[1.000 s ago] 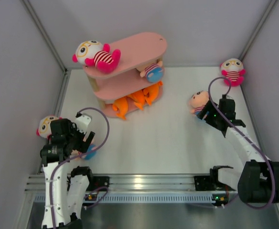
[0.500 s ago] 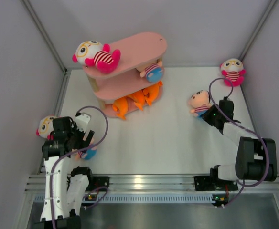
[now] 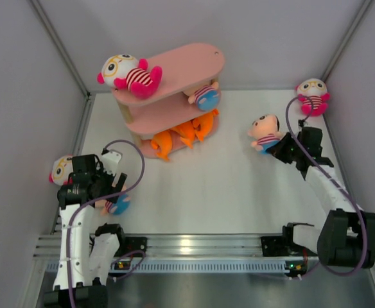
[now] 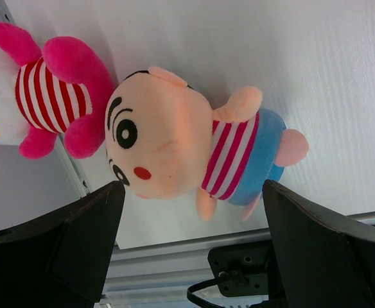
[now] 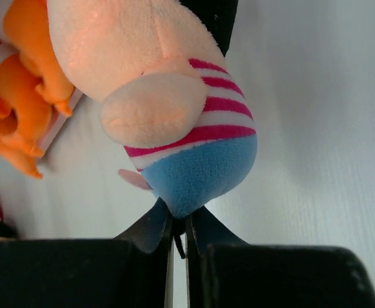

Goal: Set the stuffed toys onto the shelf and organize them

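Note:
The pink shelf (image 3: 174,67) stands at the back left. It carries a white-headed doll (image 3: 126,74) on top, a peach-headed doll (image 3: 204,97) on the middle board and orange sharks (image 3: 181,133) at the bottom. My right gripper (image 5: 180,215) (image 3: 279,147) is shut on the blue bottom of a peach-headed doll (image 5: 174,109) (image 3: 263,130). My left gripper (image 4: 194,189) (image 3: 107,192) hangs open over another peach-headed doll (image 4: 174,151) (image 3: 117,205) lying on the table. A white-headed doll (image 4: 43,96) (image 3: 61,168) lies beside it. Another white-headed doll (image 3: 313,96) sits at the far right.
Grey walls close the table in on the left, back and right. A metal rail (image 3: 187,247) with both arm bases runs along the near edge, close in front of the left gripper's doll. The orange sharks (image 5: 17,96) show at the left of the right wrist view.
My right gripper has shut on the peach-headed doll's blue bottom and shifted it a little left and back. The left gripper has sunk slightly, still open.

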Controlling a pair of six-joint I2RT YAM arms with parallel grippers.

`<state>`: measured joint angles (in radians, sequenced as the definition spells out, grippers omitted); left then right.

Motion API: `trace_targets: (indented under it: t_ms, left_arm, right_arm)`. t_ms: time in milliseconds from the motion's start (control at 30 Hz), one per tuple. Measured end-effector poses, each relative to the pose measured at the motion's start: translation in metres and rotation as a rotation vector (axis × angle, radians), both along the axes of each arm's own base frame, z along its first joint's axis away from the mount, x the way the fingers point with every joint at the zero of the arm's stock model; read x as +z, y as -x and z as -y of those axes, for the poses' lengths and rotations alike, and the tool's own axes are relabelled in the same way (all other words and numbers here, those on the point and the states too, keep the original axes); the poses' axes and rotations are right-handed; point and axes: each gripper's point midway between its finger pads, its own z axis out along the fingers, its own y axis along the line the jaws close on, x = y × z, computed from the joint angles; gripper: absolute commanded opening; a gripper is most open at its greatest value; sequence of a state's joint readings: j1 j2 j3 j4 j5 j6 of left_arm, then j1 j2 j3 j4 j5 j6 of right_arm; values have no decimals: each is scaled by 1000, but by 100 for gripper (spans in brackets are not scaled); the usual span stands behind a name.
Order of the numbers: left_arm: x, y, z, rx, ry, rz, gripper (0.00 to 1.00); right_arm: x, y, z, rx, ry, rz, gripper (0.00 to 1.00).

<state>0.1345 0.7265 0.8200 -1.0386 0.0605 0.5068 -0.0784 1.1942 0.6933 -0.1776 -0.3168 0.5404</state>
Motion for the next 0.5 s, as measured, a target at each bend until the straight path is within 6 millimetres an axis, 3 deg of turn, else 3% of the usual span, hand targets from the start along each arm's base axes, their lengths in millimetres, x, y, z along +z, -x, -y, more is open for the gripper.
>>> trace_targets:
  t_ms: [133, 367, 433, 500]
  left_arm:
    - [1, -1, 0, -1, 1, 5, 94]
    - [1, -5, 0, 9, 7, 15, 95]
    - [2, -6, 0, 10, 7, 21, 95]
    - [4, -5, 0, 11, 6, 34, 95]
  right_arm:
    - [30, 34, -37, 163, -14, 28, 0]
    - [53, 127, -160, 608, -113, -37, 0]
    - [68, 139, -186, 684, -147, -44, 0]
    - [89, 138, -214, 732, -195, -27, 0]
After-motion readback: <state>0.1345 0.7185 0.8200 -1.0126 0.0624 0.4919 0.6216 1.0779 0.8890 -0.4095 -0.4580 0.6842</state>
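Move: The right hand already holds a boy toy by its blue bottom. The shelf's middle board lies about 35 cm to this hand's left, 13 cm farther out and some 6 cm higher. The boy toy already on that board stands roughly 22 cm left, 14 cm ahead and 9 cm up; the orange toys on the bottom board are about 31 cm left, 7 cm ahead and 7 cm lower. From the idle left hand the middle board lies some 25 cm ahead, 19 cm right and 3 cm up. Still pinching the boy toy's blue bottom between shut fingers, the right hand swings it fast to the left, about 21 cm, while drawing back some 14 cm and rising roughly 9 cm, so that it comes round towards the front of the shelf. The wrist turns some 40 degrees counter-clockwise on the way and rolls slightly, left side up. ##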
